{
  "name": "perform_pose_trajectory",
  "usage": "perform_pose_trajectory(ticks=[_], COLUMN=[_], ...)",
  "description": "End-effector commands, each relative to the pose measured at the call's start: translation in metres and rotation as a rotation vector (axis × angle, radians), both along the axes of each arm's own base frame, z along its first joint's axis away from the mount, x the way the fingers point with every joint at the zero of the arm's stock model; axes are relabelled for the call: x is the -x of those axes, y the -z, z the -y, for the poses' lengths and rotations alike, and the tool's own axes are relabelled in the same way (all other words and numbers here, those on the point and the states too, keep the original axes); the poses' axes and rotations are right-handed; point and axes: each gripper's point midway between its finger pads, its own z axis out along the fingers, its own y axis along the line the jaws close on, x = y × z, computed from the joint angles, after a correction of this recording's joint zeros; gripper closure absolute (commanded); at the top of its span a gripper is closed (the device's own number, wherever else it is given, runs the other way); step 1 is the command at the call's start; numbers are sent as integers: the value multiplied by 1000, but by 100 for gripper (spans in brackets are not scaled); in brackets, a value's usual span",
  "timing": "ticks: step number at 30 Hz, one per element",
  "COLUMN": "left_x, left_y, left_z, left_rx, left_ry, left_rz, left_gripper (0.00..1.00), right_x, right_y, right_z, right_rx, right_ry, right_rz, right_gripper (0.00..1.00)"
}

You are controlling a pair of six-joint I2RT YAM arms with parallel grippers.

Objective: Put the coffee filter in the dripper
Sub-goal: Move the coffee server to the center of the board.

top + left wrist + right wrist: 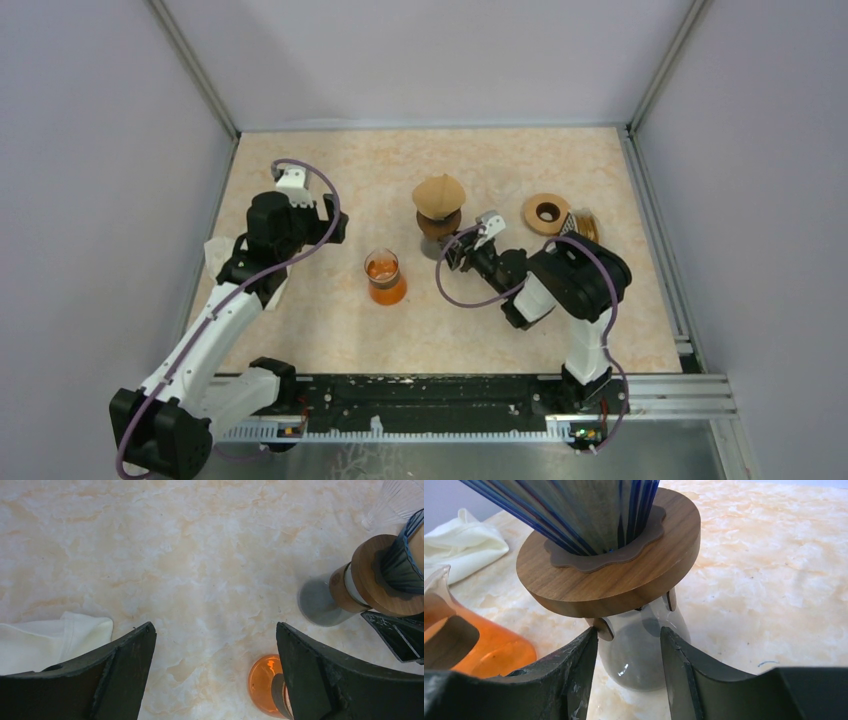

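Note:
The dripper [438, 222] is a blue-ribbed glass cone in a round wooden collar [624, 580], and it stands on a grey glass server [634, 655]. A tan paper coffee filter [438, 190] sits in the dripper's top. My right gripper [628, 630] reaches in low from the right. Its jaws close on either side of the server's neck, just under the collar, with no gap showing. My left gripper [215, 627] hangs wide open and empty over bare table, left of the dripper [380, 575].
An orange glass carafe [386, 280] stands between the two arms, just left of the server. A white cloth [215, 255] lies at the left edge. A second wooden ring [546, 212] and a gold metal piece [585, 225] lie to the right of the dripper.

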Motion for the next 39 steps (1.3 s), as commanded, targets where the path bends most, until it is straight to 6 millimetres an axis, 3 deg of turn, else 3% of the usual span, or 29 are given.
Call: perform_pose_trajectory(ticks=[1, 10, 14, 26, 33, 39], left_x=[0, 3, 6, 32, 53, 60], left_y=[-9, -5, 1, 80, 108, 123], left_z=[2, 8, 12, 6, 18, 32], left_rx=[29, 68, 107, 264, 315, 350], left_ry=[12, 25, 17, -87, -48, 1], left_rz=[34, 5, -43, -361, -494, -594], left_gripper=[6, 6, 6, 8, 9, 11], right_x=[-14, -24, -19, 21, 30, 30], right_y=[-48, -43, -43, -38, -38, -41], right_z=[-10, -19, -11, 33, 46, 69], right_rx=[-154, -173, -192, -222, -177, -74], right_ry=[14, 12, 33, 119, 159, 272], right_rz=[110, 60, 58, -29, -121, -221], right_gripper=[51, 50, 50, 36, 30, 25])
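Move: The coffee server's grey glass stands against the right fingertips, its middle about 3 cm ahead and 3 cm left of that hand at roughly its height; the blue dripper with the filter sits on it some 10 cm higher. The orange server is about 13 cm left of the right hand and 7 cm back. From the left hand, the orange server lies some 13 cm right, 9 cm back and 16 cm below, the coffee server roughly 22 cm right, level ahead, 15 cm below. With its fingertips still against the coffee server's glass, the right hand pushes it on about 2 cm forward and left, rising slightly, then comes free, backing off right and back, dipping and then lifting while the fingers open wider. The left hand, fingers staying wide, sinks about 12 cm and draws back 5 cm towards the orange server, tipping down some 30 degrees. ##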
